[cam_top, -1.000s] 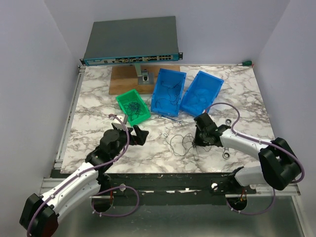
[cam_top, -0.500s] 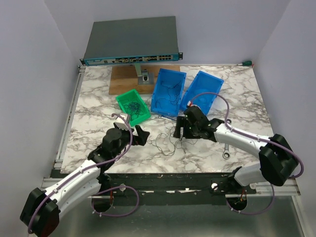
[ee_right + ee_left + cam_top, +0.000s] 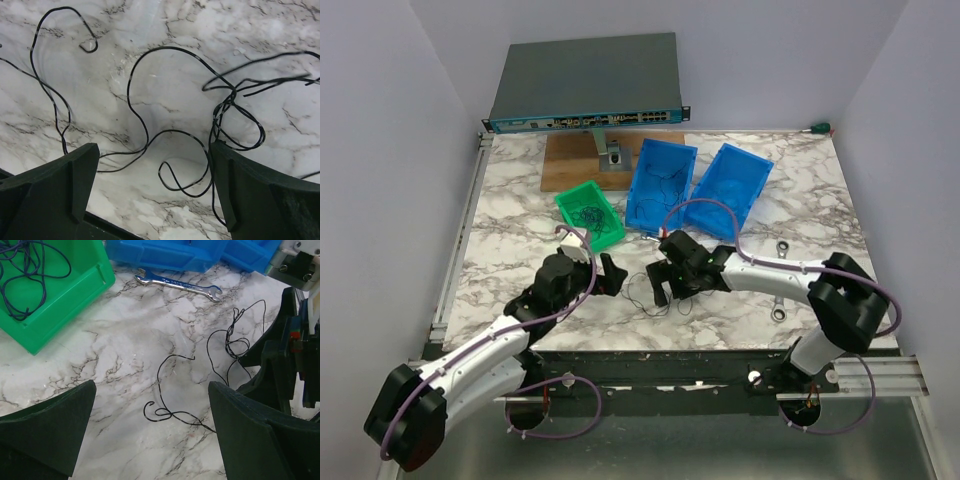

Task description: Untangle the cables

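The cables on the table are thin black wires [image 3: 642,298], lying loose on the marble between my two grippers. The left wrist view shows one curled strand [image 3: 162,375] and a small knot [image 3: 235,342] beside the right arm's dark fingers [image 3: 272,360]. My left gripper [image 3: 613,276] [image 3: 151,392] is open, over the curled strand. My right gripper [image 3: 656,283] [image 3: 154,150] is open too, with looping black wire [image 3: 145,125] lying on the table between and around its fingers, one strand against the right finger [image 3: 260,190]. Neither gripper holds anything.
A green bin [image 3: 603,236] [image 3: 75,295] holds blue wire [image 3: 25,270]. Of two blue bins [image 3: 645,215] [image 3: 752,165] behind, the left one holds more thin wire. Silver wrenches lie at the bins' front [image 3: 177,284] and on the right [image 3: 780,312]. A network switch [image 3: 588,85] and a wooden board [image 3: 570,165] stand at the back.
My right gripper has swept left across the table toward the left gripper, bringing the black wires along, and has opened. The left arm has edged forward slightly.
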Robot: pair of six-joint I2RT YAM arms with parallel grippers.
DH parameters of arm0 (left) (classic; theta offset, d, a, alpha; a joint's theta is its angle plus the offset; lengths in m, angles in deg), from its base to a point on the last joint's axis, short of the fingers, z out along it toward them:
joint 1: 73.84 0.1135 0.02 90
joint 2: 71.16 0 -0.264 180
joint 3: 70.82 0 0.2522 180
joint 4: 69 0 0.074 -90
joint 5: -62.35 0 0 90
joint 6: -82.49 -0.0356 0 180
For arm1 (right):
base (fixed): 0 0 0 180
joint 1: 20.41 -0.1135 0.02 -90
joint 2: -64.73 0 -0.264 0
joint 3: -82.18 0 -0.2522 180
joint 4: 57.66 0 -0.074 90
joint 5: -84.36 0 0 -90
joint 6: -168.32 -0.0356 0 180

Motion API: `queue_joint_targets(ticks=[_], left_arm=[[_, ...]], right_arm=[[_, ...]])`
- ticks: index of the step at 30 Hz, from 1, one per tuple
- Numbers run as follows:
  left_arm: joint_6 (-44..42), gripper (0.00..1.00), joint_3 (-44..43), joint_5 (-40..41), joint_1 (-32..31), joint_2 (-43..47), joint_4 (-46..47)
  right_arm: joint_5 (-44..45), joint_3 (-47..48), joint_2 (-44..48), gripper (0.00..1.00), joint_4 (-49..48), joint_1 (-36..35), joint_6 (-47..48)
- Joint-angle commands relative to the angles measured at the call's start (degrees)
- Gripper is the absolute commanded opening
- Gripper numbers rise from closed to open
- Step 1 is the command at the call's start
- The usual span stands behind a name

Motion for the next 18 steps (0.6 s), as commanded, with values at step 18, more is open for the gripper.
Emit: queue_joint_targets(ticks=[18], left_arm=[[10.9,0.76,-9.1,-13.8,3.1,-15.4,-12.9]], right_arm=[[7.2,7.3,-12.1,0.88,3.2,-3.8,4.3]])
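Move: The cable's free curl lies almost under the left hand, about 1 cm ahead, 3 cm to its right and 10 cm below; from it the green bin is 12 cm ahead and 6 cm left, the wrench 7 cm ahead and 9 cm right. From the right hand the cable crossing is 1 cm ahead, 2 cm left and 2 cm below; the knotted bundle is some 6 cm ahead, straight on, the wrench 10 cm ahead and 1 cm left. Down towards the curl goes the left hand, slowly at first, then faster, about 4.5 cm in all; late on it draws back some 2 cm and slightly right, its fingers tipping down over 20 degrees and starting to close from wide open. Low over the strands, the wide-open right hand eases about 2.5 cm left, ending slightly lower. ##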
